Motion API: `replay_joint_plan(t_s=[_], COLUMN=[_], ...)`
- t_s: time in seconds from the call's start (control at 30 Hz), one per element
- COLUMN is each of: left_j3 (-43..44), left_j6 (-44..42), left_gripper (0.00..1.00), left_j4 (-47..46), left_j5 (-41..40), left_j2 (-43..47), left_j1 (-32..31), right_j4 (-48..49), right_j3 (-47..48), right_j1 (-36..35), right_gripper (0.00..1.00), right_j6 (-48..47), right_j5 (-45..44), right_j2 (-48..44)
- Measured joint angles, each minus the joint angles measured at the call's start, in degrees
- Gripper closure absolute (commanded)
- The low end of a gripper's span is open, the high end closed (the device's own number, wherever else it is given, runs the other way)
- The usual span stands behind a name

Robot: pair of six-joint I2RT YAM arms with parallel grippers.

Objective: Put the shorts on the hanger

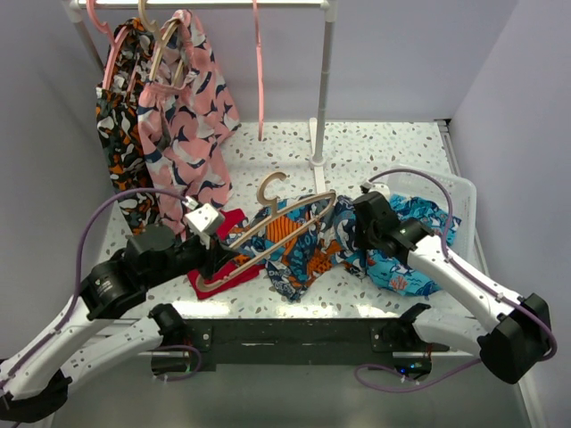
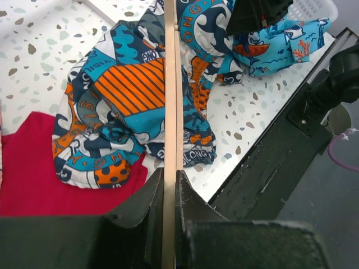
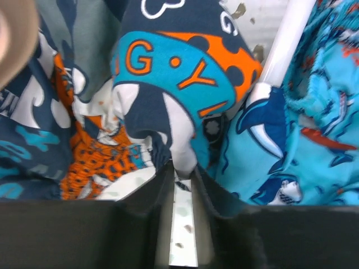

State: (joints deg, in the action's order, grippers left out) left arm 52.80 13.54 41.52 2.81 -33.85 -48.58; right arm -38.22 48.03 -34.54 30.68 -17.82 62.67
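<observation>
The shorts (image 1: 303,245), a busy print of teal, orange, navy and white, lie bunched on the table under the tan hanger (image 1: 285,209). My left gripper (image 1: 214,245) is shut on the lower left end of the hanger, whose bar (image 2: 171,84) runs straight out from between the jaws (image 2: 170,185) across the shorts (image 2: 129,95). My right gripper (image 1: 361,223) sits at the right edge of the shorts. Its fingers (image 3: 180,171) are closing on a white-and-navy fold of the shorts (image 3: 168,73).
Lighter turquoise shorts (image 1: 410,259) lie in a white basket (image 1: 459,192) at the right, its rim (image 3: 286,50) close to my right fingers. A red cloth (image 1: 227,259) lies beneath the hanger's left end. Pink and dark printed shorts (image 1: 183,116) hang on the rack at back left.
</observation>
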Motion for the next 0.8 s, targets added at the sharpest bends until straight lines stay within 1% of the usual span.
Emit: replay_joint_plan(t_s=[0.03, 0.13, 0.3, 0.47, 0.63, 0.8], left_j3=[-0.35, -0.42, -0.44, -0.85, -0.83, -0.83], left_j6=[0.5, 1.73, 3.74, 4.9, 4.96, 4.92], left_gripper=[1.0, 1.0, 1.0, 1.0, 1.0, 1.0], left_j4=[0.37, 1.22, 2.73, 4.52, 6.47, 7.54], left_j5=[-0.09, -0.13, 0.48, 2.12, 3.41, 6.23], left_j2=[0.85, 3.21, 3.48, 3.21, 3.21, 3.04], left_j1=[0.0, 0.0, 0.0, 0.0, 0.0, 0.0], right_j4=[-0.02, -0.39, -0.24, 0.52, 0.63, 0.22], right_j3=[0.24, 2.64, 10.84, 19.76, 22.95, 24.46], right_j1=[0.0, 0.0, 0.0, 0.0, 0.0, 0.0], right_gripper=[0.95, 1.0, 1.0, 1.0, 1.0, 1.0], right_j6=[0.0, 0.17, 0.15, 0.22, 0.44, 0.87], right_j5=[-0.39, -1.31, -2.73, -3.72, -3.69, -3.74], right_j2=[0.37, 1.42, 5.53, 14.03, 20.72, 23.02])
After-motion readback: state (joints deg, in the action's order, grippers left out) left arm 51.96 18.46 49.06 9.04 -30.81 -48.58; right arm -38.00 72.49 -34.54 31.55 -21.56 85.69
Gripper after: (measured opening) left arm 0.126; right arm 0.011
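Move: The right gripper's half-closed fingertips are right at the right-hand edge of the patterned shorts; the hanger's free end is about 6 cm ahead, 6 cm left and 6 cm above them, and the blue shorts some 12 cm right, level with them and 3 cm lower. From the left gripper, already holding the hanger, the patterned shorts' middle lies roughly 7 cm ahead, 12 cm right and 15 cm down; the red cloth 4 cm ahead, 6 cm left, 16 cm down. Finish closing the right gripper on the fold at the patterned shorts' edge, then carry it forward about 9 cm and 5 cm left, rising some 6 cm over the first half and sinking back about 2 cm. Meanwhile keep the left gripper shut on the hanger and draw it back about 4 cm and down 2 cm, tipping nearly 10 degrees downward. ##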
